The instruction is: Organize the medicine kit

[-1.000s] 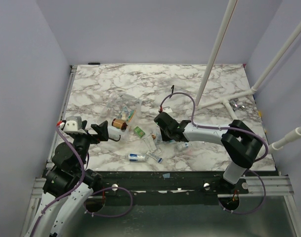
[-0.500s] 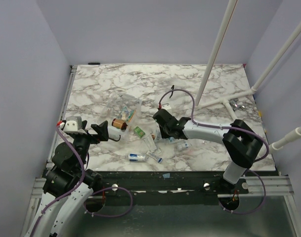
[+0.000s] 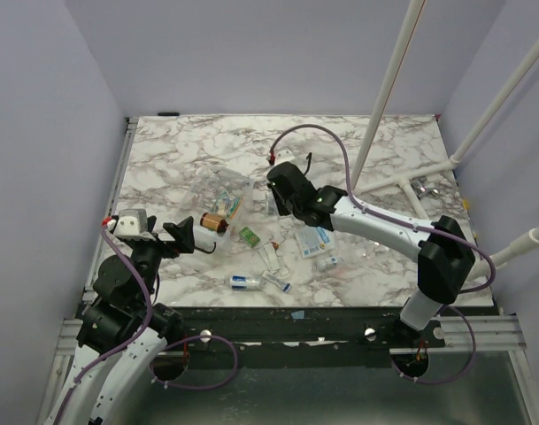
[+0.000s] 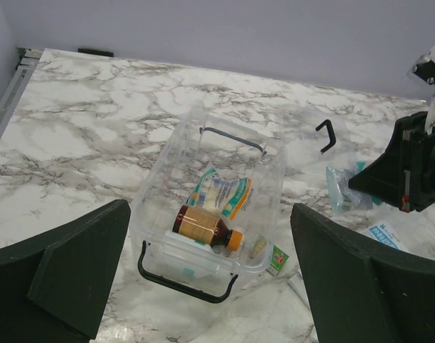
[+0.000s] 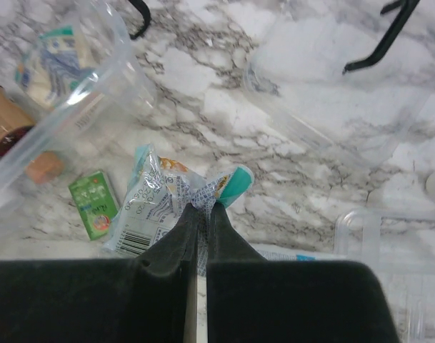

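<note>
The medicine kit [image 3: 235, 184] is a clear box lying open at centre left, seen close in the left wrist view [image 4: 271, 168] with a brown bottle [image 4: 203, 227] and a printed packet [image 4: 221, 194] inside, and its black handle [image 4: 185, 283] at the near end. My right gripper [image 3: 273, 198] hangs just right of the box, shut on a crinkled clear-and-teal packet [image 5: 156, 204]; its fingertips [image 5: 191, 214] pinch the packet's twisted top. My left gripper [image 3: 195, 237] stands wide open at the box's near end, with nothing between its fingers [image 4: 67, 264].
The clear lid [image 5: 338, 114] with a black clasp [image 5: 380, 39] lies right of the box. A green carton [image 3: 250, 235], a tube [image 3: 269, 258], a small bottle [image 3: 245, 282], a vial [image 3: 276, 283] and blue-white packets [image 3: 318, 241] lie in front. White poles [image 3: 384, 97] rise at the right.
My right gripper closed on the packet among the loose items, then lifted it up and away, toward the box's right side. The left arm has not moved.
</note>
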Motion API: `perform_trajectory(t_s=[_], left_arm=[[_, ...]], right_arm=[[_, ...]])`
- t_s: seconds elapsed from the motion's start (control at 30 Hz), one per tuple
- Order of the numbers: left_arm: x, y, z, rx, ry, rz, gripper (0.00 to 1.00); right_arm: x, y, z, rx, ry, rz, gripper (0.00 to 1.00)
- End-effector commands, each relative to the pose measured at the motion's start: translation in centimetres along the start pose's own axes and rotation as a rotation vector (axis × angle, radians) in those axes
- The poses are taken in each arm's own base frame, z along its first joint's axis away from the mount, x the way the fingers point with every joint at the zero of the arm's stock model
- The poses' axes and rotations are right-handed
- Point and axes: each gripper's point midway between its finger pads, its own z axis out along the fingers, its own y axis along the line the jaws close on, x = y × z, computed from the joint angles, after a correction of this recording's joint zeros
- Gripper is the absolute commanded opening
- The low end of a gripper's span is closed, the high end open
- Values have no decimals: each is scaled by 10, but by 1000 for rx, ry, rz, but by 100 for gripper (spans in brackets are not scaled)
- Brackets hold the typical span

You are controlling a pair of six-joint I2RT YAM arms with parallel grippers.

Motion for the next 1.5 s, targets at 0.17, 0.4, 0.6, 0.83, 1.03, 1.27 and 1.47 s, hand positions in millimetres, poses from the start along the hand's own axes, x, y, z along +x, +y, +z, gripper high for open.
perform_trajectory(t_s=[0.17, 0.4, 0.6, 0.83, 1.03, 1.27, 1.47], left_arm=[[0, -5, 0, 30, -8, -2, 98], [0, -5, 0, 29, -6, -1, 98], [0, -5, 0, 29, -6, -1, 98], [-1, -5, 0, 32, -9, -4, 98], [-1, -5, -1, 31, -12, -5, 98], [-2, -6, -1, 34, -16, -7, 98], [-1, -6, -1, 34, -14, -6, 98]], right_arm=[[-89, 35, -14, -163, -153, -116, 1], [-127, 69, -4, -257, -189, -127, 1], [-131, 94, 21, -303, -155, -92, 1], [-124, 121, 49, -336, -128, -1, 1], [-106, 136, 80, -331, -77, 47, 1], [-84, 150, 111, -334, -26, 98, 1], [-68, 158, 133, -325, 3, 149, 1]])
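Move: The clear bag is already pinched in the right fingers. The clear box it goes to is centred about 21 cm left of the right hand, 5 cm ahead and 9 cm below. In it, the brown bottle lies some 24 cm left of the hand, level fore and aft. The green packet outside it is roughly 12 cm left, 2 cm back, 13 cm down. From the left hand the box is about 22 cm ahead, 8 cm right and 22 cm below. Carry the pinched clear bag left with the right gripper, about 18 cm, and some 8 cm forward to the clear box. Arc up roughly 11 cm first, then sink about 14 cm over the box's far half, still lowering at the end. Tilt the hand's left side up some 15 degrees, turn it slightly counter-clockwise, and keep the fingers shut. ##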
